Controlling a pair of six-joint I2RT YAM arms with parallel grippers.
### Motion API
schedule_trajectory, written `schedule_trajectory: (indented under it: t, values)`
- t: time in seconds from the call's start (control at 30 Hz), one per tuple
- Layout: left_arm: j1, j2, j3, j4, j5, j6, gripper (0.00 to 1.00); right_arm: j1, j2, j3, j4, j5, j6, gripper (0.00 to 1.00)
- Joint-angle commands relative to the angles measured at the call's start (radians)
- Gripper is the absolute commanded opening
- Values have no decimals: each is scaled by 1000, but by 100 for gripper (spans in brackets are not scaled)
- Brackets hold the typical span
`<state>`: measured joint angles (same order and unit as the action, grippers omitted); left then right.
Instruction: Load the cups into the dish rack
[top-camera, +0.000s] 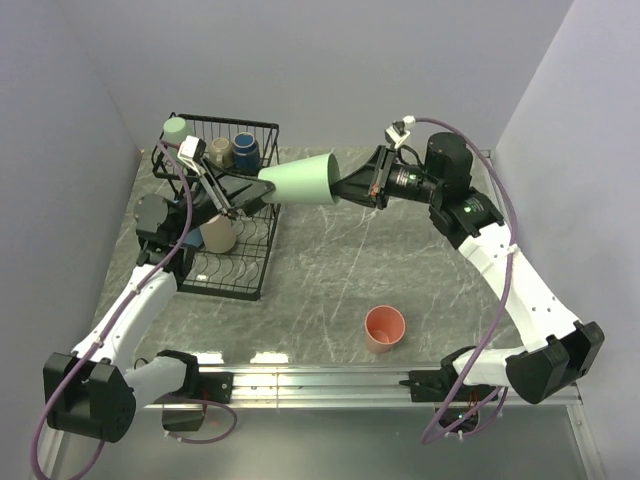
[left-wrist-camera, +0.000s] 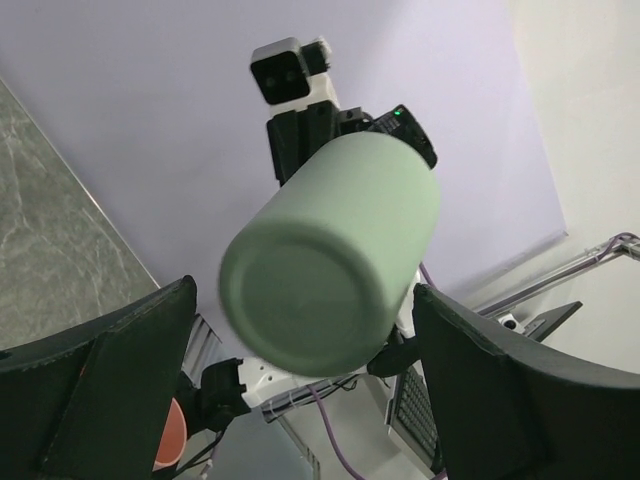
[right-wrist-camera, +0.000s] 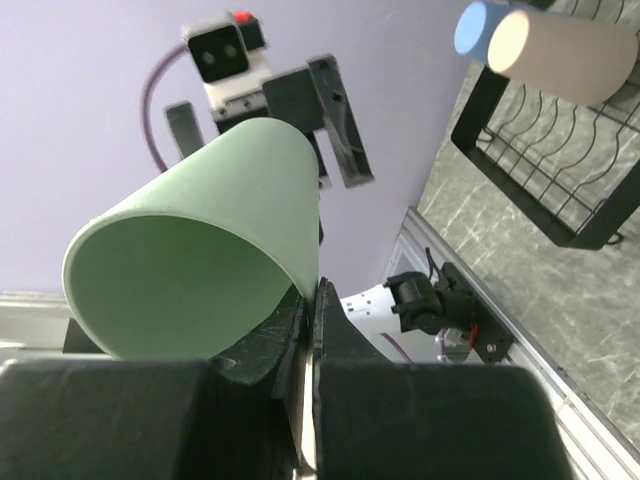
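A pale green cup lies on its side in the air beside the dish rack. My right gripper is shut on its rim, one finger inside the mouth. The cup's base points at my left gripper, which is open. Its fingers stand either side of the base, apart from it. A salmon cup stands on the table. In the rack are a pale green cup, a beige mug, a dark-blue cup and a beige tumbler. A light blue cup stands beside the beige one.
The black wire rack stands at the back left of the grey marble table, close to the left wall. The metal rail with both arm bases runs along the near edge. Walls close in the back and both sides.
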<state>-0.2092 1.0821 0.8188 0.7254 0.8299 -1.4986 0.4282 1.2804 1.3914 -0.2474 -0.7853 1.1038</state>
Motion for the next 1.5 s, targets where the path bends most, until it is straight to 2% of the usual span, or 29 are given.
schedule_trajectory:
  t: [0.0, 0.17, 0.4, 0.6, 0.7, 0.8, 0.9, 1.0, 1.1, 1.13, 1.23, 1.37, 1.4, 1.47]
  values:
    - [-4, 13, 54, 86, 15, -12, 94, 20, 2, -38, 108, -38, 30, 0]
    - [-4, 30, 36, 233, 28, -103, 89, 24, 16, -95, 171, -35, 60, 0]
    - [-4, 24, 40, 207, 61, -84, 86, 26, 46, -95, 246, -43, 111, 0]
    - [-4, 21, 40, 203, 64, -81, 78, 29, 65, -81, 246, -45, 114, 0]
    - [-4, 27, 54, 197, 78, -80, 70, 26, 63, -92, 277, -40, 119, 0]
    - [-4, 22, 62, 169, 78, -55, 50, 27, 63, -101, 281, -40, 120, 0]
    - [-4, 19, 71, 128, 81, -26, 36, 27, 57, -97, 255, -26, 97, 0]
    - [-2, 9, 89, 46, 83, 27, 31, 26, 53, -72, 159, 3, 36, 0]
    - [7, -4, 129, -99, 89, 116, 28, 14, 37, -55, 38, 43, -45, 24]
    - [11, -7, 156, -144, 92, 142, 26, -5, 33, -54, -45, 58, -91, 40]
    - [47, -19, 190, -309, 98, 239, 19, -54, 5, -86, -206, 127, -151, 48]
    - [125, -39, 209, -443, 124, 311, 5, -227, -71, -209, -360, 198, -237, 48]
    - [126, -42, 221, -569, 100, 393, 0, -256, -81, -248, -390, 236, -257, 48]
    - [123, -37, 288, -719, 42, 509, 0, -298, -107, -278, -486, 286, -309, 46]
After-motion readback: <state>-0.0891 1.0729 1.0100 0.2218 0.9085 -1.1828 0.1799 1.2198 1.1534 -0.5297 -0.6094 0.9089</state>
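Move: The green cup hangs sideways between the hands, its closed end toward the left hand. Its middle lies about 7 cm to the left hand's right, 1 cm ahead and 3 cm above. From the right hand, which pinches the rim, it is some 6 cm left, 1 cm ahead and 3 cm up. The tan cup in the rack sits roughly 12 cm left of the left hand, 10 ahead and 33 below; the red cup is 12 cm right of the right hand, 15 back and 35 below. The green cup is handed over in the air: the right hand, still pinching the rim, eases it about 2 cm left and 2 cm down while the left rises 1 cm and closes its fingers around the closed end. The right then opens and quickly draws off down and right, by well over 10 cm each way, and somewhat forward; the left, gripping, carries the cup a few centimetres left, forward and down, rolling some 15 degrees. ##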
